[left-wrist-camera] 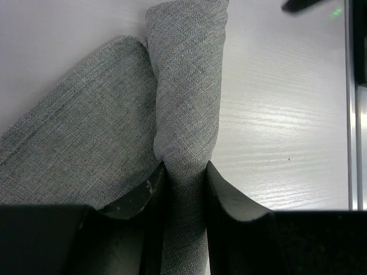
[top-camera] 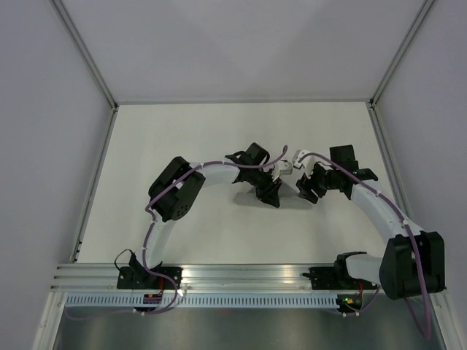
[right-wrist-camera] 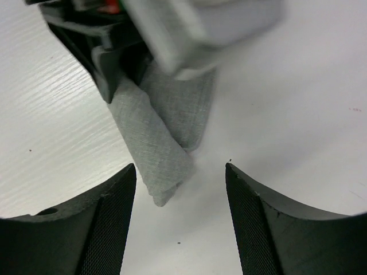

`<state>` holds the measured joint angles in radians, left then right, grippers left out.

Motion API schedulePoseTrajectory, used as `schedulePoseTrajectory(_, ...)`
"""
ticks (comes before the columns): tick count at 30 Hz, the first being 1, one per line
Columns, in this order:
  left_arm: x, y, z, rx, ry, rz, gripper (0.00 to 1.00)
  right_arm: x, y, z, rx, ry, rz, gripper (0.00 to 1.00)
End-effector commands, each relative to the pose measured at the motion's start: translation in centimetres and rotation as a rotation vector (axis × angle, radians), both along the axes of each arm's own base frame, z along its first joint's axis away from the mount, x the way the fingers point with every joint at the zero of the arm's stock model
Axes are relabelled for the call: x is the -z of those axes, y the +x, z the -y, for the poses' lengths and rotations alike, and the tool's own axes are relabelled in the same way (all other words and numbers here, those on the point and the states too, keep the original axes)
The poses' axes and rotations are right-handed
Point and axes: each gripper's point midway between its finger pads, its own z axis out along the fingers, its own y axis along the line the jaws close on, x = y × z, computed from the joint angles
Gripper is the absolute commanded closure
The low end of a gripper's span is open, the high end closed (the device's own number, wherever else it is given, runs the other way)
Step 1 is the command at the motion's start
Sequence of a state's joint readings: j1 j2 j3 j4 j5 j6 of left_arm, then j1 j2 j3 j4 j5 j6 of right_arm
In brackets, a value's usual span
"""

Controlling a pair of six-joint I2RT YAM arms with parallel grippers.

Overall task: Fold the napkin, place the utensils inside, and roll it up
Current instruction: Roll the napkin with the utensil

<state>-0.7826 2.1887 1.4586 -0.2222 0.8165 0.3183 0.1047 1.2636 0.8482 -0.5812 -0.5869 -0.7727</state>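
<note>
The napkin (left-wrist-camera: 189,86) is a grey cloth rolled into a thick tube, with a looser fold bulging to its left. My left gripper (left-wrist-camera: 184,172) is shut on this roll, one finger on each side. In the right wrist view the roll's tapered end (right-wrist-camera: 155,149) pokes out from under the left gripper's fingers (right-wrist-camera: 109,63) and lies on the white table. My right gripper (right-wrist-camera: 179,170) stands open just short of that end and touches nothing. In the top view both grippers meet mid-table, the left gripper (top-camera: 273,193) and the right gripper (top-camera: 306,191), and they cover the napkin. The utensils are hidden.
The white table (top-camera: 182,138) is boxed in by pale walls at the left, right and back. An aluminium rail (top-camera: 241,273) with both arm bases runs along the near edge. That rail also shows at the right of the left wrist view (left-wrist-camera: 351,114).
</note>
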Motion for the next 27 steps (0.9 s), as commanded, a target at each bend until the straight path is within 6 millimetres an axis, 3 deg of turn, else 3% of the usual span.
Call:
schedulePoseTrajectory(1,4.7,-2.6,-3.6,-0.032,0.187,-0.217,0.94,1.0,0.0,-0.8,-0.061,-0.093,0.131,0.31)
schedulePoseTrajectory(6,4.8,-2.7,-3.6,-0.025,0.198,-0.276,0.94,2.3,-1.0,-3.5,-0.137,-0.173,0.252,0.3)
schedulePoseTrajectory(9,5.0,-2.6,-3.3,-0.025,0.21,-0.3,0.93,3.5,-1.0,-4.1,-0.148,-0.231,0.303,0.3)
schedulePoseTrajectory(27,4.5,-2.1,-2.8,-0.03,0.21,-0.304,0.89,6.8,-1.3,-6.0,-0.209,-0.317,0.297,0.37)
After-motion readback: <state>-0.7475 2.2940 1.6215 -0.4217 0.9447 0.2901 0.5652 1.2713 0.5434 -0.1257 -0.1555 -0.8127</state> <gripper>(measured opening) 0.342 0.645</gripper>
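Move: My left hand already pinches the rolled napkin. The stretch I reach for with my right hand, near the roll's right end, is about 3 cm back, 5 cm left and some 9 cm below that hand, and roughly 8 cm right and 1 cm back of my left hand, 1 cm lower. The loose flap lies flat ahead of the roll, around 5 cm ahead and 2 cm right of my left hand. My right hand drops about 7 cm and travels 6 cm left onto the roll's free stretch beside my left fingers. It swings back nearly 4 cm first, then eases forward again, twisting some 25 degrees counter-clockwise, its fingers staying open astride the cloth. My left hand stays put, keeps its pinch and turns the roll about 10 degrees forward. ##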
